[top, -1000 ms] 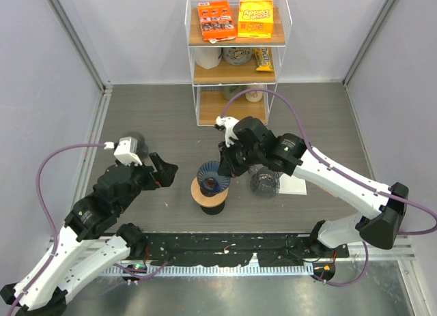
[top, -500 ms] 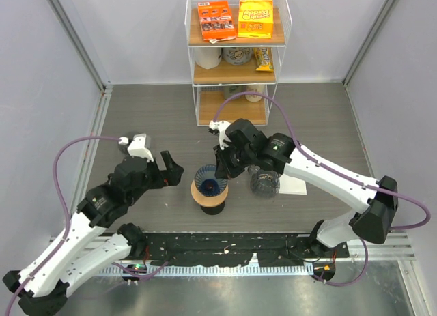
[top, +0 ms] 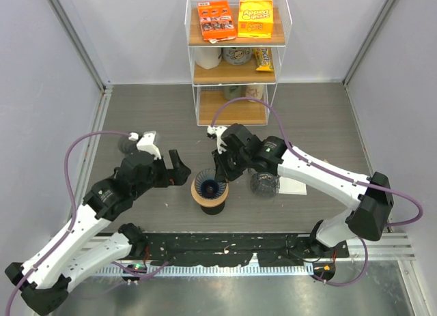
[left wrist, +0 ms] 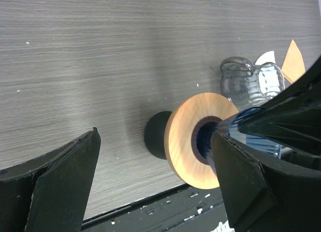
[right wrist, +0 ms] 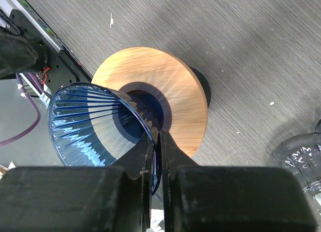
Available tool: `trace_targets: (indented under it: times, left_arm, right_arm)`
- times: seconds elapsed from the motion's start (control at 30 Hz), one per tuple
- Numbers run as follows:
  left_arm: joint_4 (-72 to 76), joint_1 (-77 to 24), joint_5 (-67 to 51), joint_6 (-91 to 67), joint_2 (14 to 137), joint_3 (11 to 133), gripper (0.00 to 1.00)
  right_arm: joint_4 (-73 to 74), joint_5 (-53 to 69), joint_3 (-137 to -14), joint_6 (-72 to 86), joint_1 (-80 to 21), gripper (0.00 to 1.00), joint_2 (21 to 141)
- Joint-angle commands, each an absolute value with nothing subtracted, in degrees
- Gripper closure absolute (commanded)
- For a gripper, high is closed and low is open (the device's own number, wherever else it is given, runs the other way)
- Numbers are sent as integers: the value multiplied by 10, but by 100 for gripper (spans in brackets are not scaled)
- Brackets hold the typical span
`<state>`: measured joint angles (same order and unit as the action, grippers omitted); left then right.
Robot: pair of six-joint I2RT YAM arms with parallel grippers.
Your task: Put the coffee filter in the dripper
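Note:
A blue ribbed glass dripper (top: 209, 185) is over the hole of a round wooden stand (top: 202, 199) on a black base. My right gripper (top: 220, 171) is shut on the dripper's rim (right wrist: 95, 127), one finger inside the cone and one outside, above the wooden ring (right wrist: 173, 86). My left gripper (top: 181, 171) is open and empty just left of the stand; in the left wrist view its gap (left wrist: 155, 137) frames the wooden ring (left wrist: 188, 137). A flat white paper (top: 295, 185), likely the filter, lies on the table beside the glass jug. Nothing is inside the dripper.
A clear glass jug (top: 264, 183) stands right of the stand, under the right arm. A white wire shelf (top: 235, 56) with snack boxes and cups stands at the back. A black rail (top: 225, 251) runs along the near edge.
My left arm has reached right, bringing its open gripper close to the stand. My right gripper has moved down with the dripper, setting it down toward the ring.

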<state>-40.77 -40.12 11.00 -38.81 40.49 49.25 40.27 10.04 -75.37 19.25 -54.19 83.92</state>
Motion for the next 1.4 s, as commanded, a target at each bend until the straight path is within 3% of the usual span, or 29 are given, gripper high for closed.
trace_targets:
  times: [0.0, 0.13, 0.27, 0.7, 0.87, 1.13, 1.37]
  left_arm:
    - [-383, -402, 48, -379, 427, 523, 0]
    - [-373, -402, 12, -375, 446, 525, 0]
    - [-364, -402, -26, -374, 469, 524, 7]
    - [-390, -402, -105, -356, 536, 555, 45]
    - [-413, -402, -105, -350, 561, 575, 60]
    - [-438, -404, -106, -336, 589, 584, 74]
    - [-466, -416, -87, -323, 617, 584, 98]
  right_arm:
    - [383, 90, -753, 200, -550, 94, 839]
    - [395, 74, -757, 200, -553, 95, 846]
    - [402, 74, -758, 199, -555, 95, 853]
    - [439, 51, -773, 195, -558, 95, 865]
    - [447, 50, -777, 195, -558, 95, 873]
    - [468, 47, -775, 194, -559, 95, 883]
    - [471, 51, -752, 196, -558, 95, 896]
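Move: The blue dripper's middle lies about 11 cm right of the open left hand, 5 cm back and 6 cm below; the wooden ring is directly under the dripper, some 3 cm lower. The right hand still pinches the dripper's rim, its middle 4 cm left, 3 cm back and 3 cm below. The glass pitcher stands about 20 cm right of the right hand, 3 cm back and 12 cm below. Left hand swings 7 cm right, sinking slightly, and pinches the dripper's rim; right hand keeps its pinch. ##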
